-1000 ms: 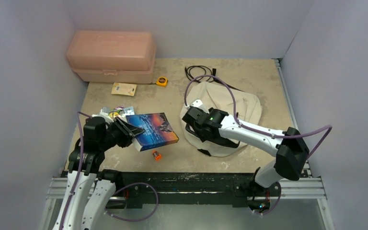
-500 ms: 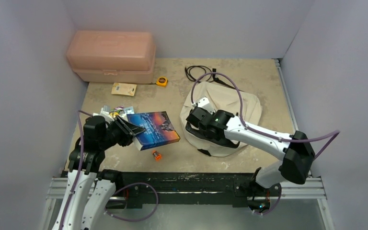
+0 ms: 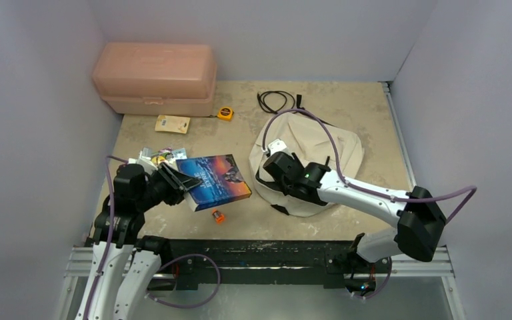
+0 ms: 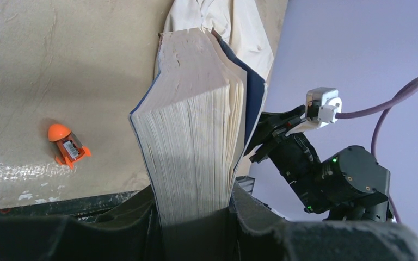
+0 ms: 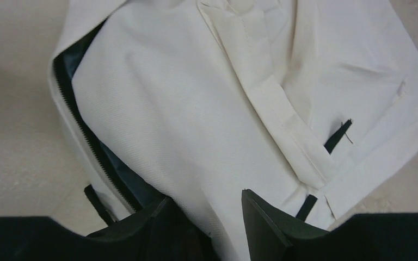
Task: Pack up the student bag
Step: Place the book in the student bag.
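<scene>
The student bag (image 3: 323, 148) is a cream fabric backpack lying flat right of centre. Its black zipper (image 5: 81, 130) is parted along the left edge, showing a dark inside. My right gripper (image 3: 271, 165) sits at that edge. Its fingers stand apart astride the bag's (image 5: 196, 109) upper flap, the left finger (image 5: 158, 220) at the opening, the right finger (image 5: 266, 223) on top of the cloth. My left gripper (image 3: 177, 183) is shut on a thick paperback book (image 3: 213, 180), held by its near end above the table. The page edges of the book (image 4: 196, 136) face the left wrist camera.
A small orange thing (image 3: 218, 216) lies under the book near the front edge. A pink plastic box (image 3: 153, 79) stands at the back left, with a yellow tape measure (image 3: 225, 113) and a yellow card (image 3: 173, 123) near it. Small packets (image 3: 157, 157) and a black cable (image 3: 277, 100) lie about.
My right arm has swung its elbow to the right, and its wrist has shifted slightly along the bag's left edge. The left arm and book have stayed still.
</scene>
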{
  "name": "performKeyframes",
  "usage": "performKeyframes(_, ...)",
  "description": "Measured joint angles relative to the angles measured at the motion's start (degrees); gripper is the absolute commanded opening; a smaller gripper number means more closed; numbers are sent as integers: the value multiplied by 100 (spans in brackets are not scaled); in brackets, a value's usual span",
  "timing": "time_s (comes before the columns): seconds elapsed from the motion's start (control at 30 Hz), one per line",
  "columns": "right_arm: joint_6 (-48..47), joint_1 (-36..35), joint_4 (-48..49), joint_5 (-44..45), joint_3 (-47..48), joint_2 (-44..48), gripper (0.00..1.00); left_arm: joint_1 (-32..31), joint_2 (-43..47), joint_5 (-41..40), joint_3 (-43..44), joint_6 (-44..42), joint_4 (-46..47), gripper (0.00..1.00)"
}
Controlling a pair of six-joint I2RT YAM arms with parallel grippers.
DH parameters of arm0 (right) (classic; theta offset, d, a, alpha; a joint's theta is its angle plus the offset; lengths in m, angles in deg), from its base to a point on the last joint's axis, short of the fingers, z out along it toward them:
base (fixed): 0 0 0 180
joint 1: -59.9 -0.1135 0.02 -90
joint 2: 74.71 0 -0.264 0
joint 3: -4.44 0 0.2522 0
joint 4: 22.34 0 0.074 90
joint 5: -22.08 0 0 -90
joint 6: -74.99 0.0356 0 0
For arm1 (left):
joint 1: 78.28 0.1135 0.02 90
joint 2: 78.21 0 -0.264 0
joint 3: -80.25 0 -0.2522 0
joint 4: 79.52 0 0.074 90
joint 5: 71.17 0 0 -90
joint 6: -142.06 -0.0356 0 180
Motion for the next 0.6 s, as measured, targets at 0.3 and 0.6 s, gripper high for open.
performKeyframes(0.3, -551, -28, 809, -540, -61, 144, 0, 0, -20, 116, 0, 74, 17, 0)
performKeyframes(0.6, -83, -26, 756, -221, 452, 647, 0, 0, -92, 601, -466, 586, 721, 0)
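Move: The right hand, open, has the near-left flap edge of the student bag between its fingertips, about 1 cm ahead, 2 cm left and 1 cm down; a black tab on the bag lies some 6 cm ahead and 10 cm right. The held book's middle is 24 cm left of this hand, 2 cm back and 8 cm above. From the left hand, gripping the book, the bag's opening lies about 4 cm ahead, 27 cm right and 17 cm down; the toy rocket is 5 cm back, 7 cm right and 22 cm below. The right hand slides about 3 cm left along with its half-open fingers, shuts them on the flap edge of the bag, then draws the pinched cloth up faster and faster, ending some 7 cm higher and a little farther forward, its left side rolling up about 15 degrees. The left hand keeps its grip on the book and holds nearly still at first, then eases it barely 2 cm right towards the opening with a slight roll, its left side dipping. ##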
